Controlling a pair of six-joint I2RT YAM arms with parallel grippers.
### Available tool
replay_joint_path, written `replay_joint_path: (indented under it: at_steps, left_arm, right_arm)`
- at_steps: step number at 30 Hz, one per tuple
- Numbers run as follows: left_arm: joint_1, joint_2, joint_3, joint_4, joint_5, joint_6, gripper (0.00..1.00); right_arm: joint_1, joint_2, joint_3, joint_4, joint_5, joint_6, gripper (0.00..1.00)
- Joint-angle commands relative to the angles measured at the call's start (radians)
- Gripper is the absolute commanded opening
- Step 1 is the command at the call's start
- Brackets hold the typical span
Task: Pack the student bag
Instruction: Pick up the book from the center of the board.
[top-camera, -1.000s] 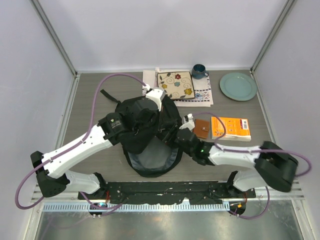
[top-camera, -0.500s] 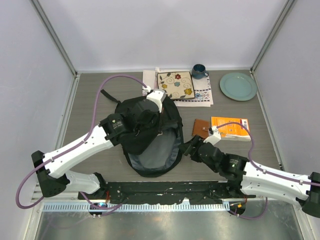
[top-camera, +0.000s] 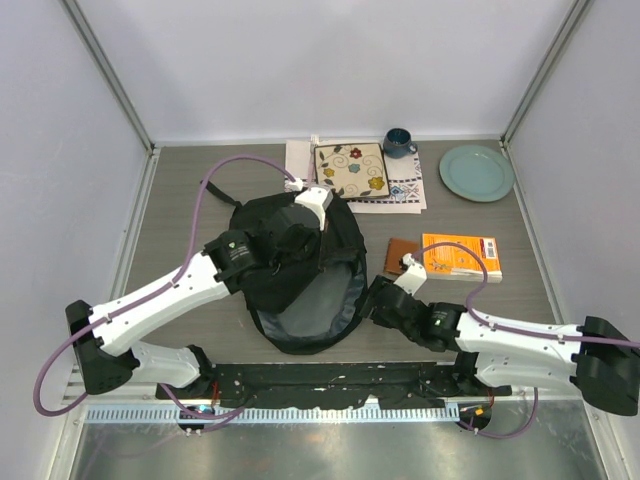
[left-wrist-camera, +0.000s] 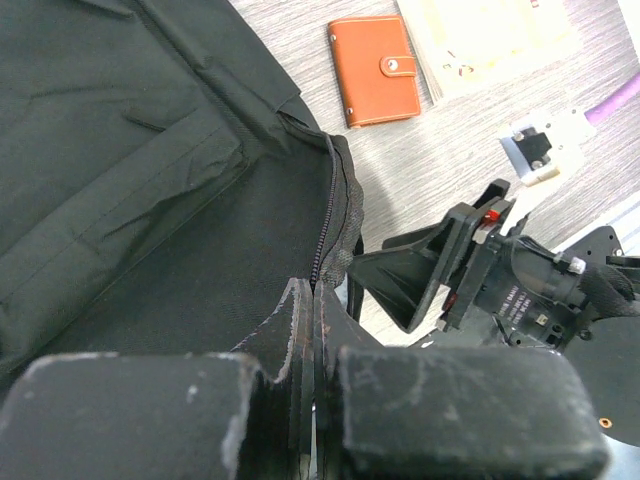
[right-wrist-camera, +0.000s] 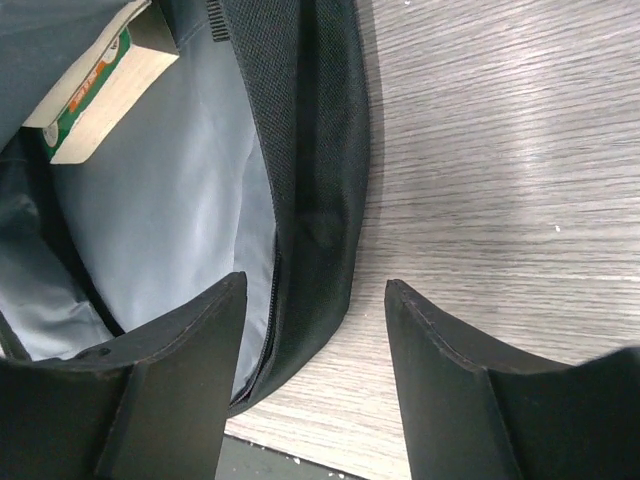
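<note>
The student bag (top-camera: 300, 275), black with a grey lining (right-wrist-camera: 170, 200), lies open at the table's middle. My left gripper (top-camera: 305, 243) is shut on the bag's zipper edge (left-wrist-camera: 335, 215) and holds the flap up. My right gripper (top-camera: 375, 298) stands open at the bag's right side; in the right wrist view its fingers straddle the black rim (right-wrist-camera: 320, 150), with nothing between them but that rim and the tabletop. A book (right-wrist-camera: 95, 85) with a green and orange cover lies inside the bag on the lining.
An orange wallet (top-camera: 403, 256) and an orange book (top-camera: 462, 256) lie right of the bag. At the back are a floral pad (top-camera: 351, 170) on a cloth (top-camera: 405, 190), a blue mug (top-camera: 398, 142) and a teal plate (top-camera: 476, 172).
My right gripper has drawn back from the bag's opening to its right edge and opened. The wallet is now partly hidden in the top view. The left gripper keeps its hold on the flap.
</note>
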Motion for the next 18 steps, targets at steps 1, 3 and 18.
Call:
replay_joint_path:
  at_steps: [1, 3, 18]
  left_arm:
    - [0.006, -0.021, -0.008, 0.047, 0.010, -0.013, 0.00]
    - [0.006, -0.021, -0.012, 0.050, 0.011, -0.015, 0.00]
    - [0.006, -0.021, -0.081, 0.099, 0.053, -0.039, 0.00]
  right_arm:
    - [-0.012, 0.044, 0.038, 0.132, 0.000, -0.027, 0.59]
    - [-0.017, 0.053, 0.039, 0.158, -0.003, -0.034, 0.56]
    - [-0.109, -0.005, -0.016, 0.145, -0.089, -0.022, 0.00]
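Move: At the right side of the backpack's opening, the rim lies some 2 cm ahead of the open right hand, 2 cm to its left and about 1 cm below. From that hand, the brown wallet is about 14 cm ahead and 9 cm to the right, and the orange book 14 cm ahead and 25 cm right, both on the table some 5 cm lower. The left hand has the same rim about 9 cm to its right, 2 cm back and 17 cm below. Easing forward and left by about 3 cm in all, the right hand goes onto the backpack's right rim and shuts its half-open fingers, pinching the cloth edge between the tips. Meanwhile the left hand keeps its shut grip on the raised zip edge of the flap and sinks about 1.5 cm. ##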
